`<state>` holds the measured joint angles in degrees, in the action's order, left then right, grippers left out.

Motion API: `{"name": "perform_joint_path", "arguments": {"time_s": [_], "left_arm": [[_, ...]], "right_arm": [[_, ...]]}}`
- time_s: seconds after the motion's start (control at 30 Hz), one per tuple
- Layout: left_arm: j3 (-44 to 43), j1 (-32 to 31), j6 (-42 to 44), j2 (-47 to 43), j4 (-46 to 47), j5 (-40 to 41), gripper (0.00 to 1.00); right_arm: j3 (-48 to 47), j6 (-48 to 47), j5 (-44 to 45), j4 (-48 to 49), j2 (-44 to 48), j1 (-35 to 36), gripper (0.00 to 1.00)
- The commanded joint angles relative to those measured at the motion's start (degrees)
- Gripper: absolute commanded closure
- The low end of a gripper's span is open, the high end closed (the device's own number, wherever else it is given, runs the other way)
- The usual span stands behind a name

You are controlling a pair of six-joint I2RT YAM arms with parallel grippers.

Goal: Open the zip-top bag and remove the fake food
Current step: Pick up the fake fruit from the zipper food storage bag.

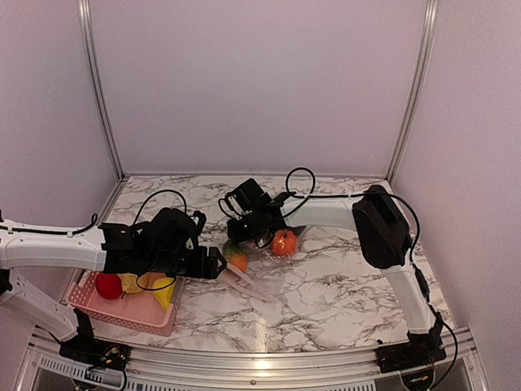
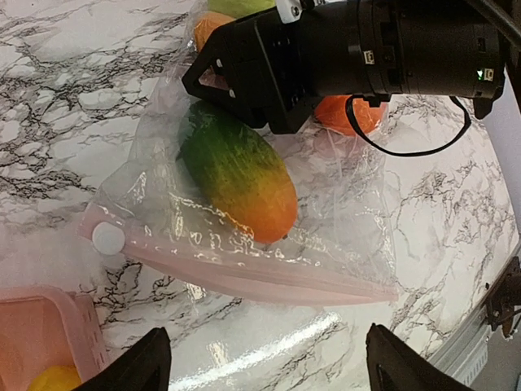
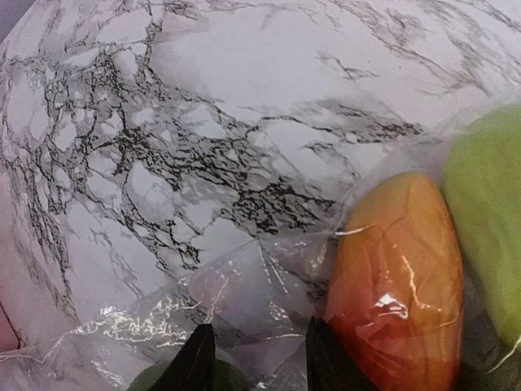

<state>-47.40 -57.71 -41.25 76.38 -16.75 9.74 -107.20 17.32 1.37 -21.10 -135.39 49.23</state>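
The zip-top bag (image 2: 326,236) lies flat on the marble, a clear pouch with a pink zip strip and white slider facing my left gripper (image 2: 273,366). Fake food shows through the plastic: a green-to-orange mango (image 2: 240,175) and an orange pumpkin (image 2: 354,114). My left gripper (image 1: 218,265) is open just short of the zip strip, with nothing between its fingers. My right gripper (image 3: 259,358) stands with its jaws partly apart on the bag's far end (image 3: 244,301), thin film lying between the tips. Beside it are an orange-red fruit (image 3: 399,277) and a green one (image 3: 488,220).
A pink mesh basket (image 1: 89,305) stands at the near left edge holding a red apple (image 1: 108,285) and yellow pieces (image 1: 163,292); its corner (image 2: 49,326) shows beside my left fingers. The right arm (image 1: 378,224) crosses the table's right half. Walls enclose the back and sides.
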Motion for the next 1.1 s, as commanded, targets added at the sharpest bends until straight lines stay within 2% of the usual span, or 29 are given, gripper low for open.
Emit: {"name": "perform_joint_path", "arguments": {"time_s": [0.0, 0.17, 0.4, 0.8, 1.07], "left_arm": [[-0.5, -1.5, 1.1, 1.2, 2.6, -0.4, 0.21], [0.1, -2.5, 1.1, 3.5, 5.3, -1.1, 0.4], [-0.6, -3.0, 0.6, 7.6, 8.3, -1.4, 0.55], [-2.3, -3.1, -2.7, 14.6, 11.1, -0.3, 0.65], [-0.9, -3.1, -3.4, 14.8, 11.7, -0.7, 0.67]], "right_arm": [[1.2, 0.0, 0.0, -3.2, 2.2, 0.0, 0.63], [1.3, -0.1, 0.5, -4.4, 4.0, 1.0, 0.63], [3.9, 0.5, 2.0, -4.8, 7.6, 1.8, 0.63], [6.1, 0.7, 1.5, -5.5, 10.2, 2.8, 0.63], [7.2, 1.2, 0.1, -4.1, 8.9, 3.1, 0.64]]}}
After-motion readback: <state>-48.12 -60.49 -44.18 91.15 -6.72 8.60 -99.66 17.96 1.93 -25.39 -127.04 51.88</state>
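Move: The mango in the bag lies about 8 cm ahead of my left hand, 6 cm to its right and 8 cm below. The bag's zip mouth is nearer, some 2 cm ahead, 7 cm right and 9 cm down; the pink basket is about 20 cm left and 3 cm back. The orange fruit sits roughly 12 cm right of the mango and 5 cm beyond it. From my right hand the mango is about 6 cm straight back, nearly level in height. I drop my left hand about 6 cm and carry it 4 cm right to the zip mouth in front of the mango, drawing its wide-open fingers in to about a third open. Meanwhile my right hand, fingers unchanged, draws back about 4.5 cm towards the mango: low at first, then lifting some 4 cm and sinking halfway again. ##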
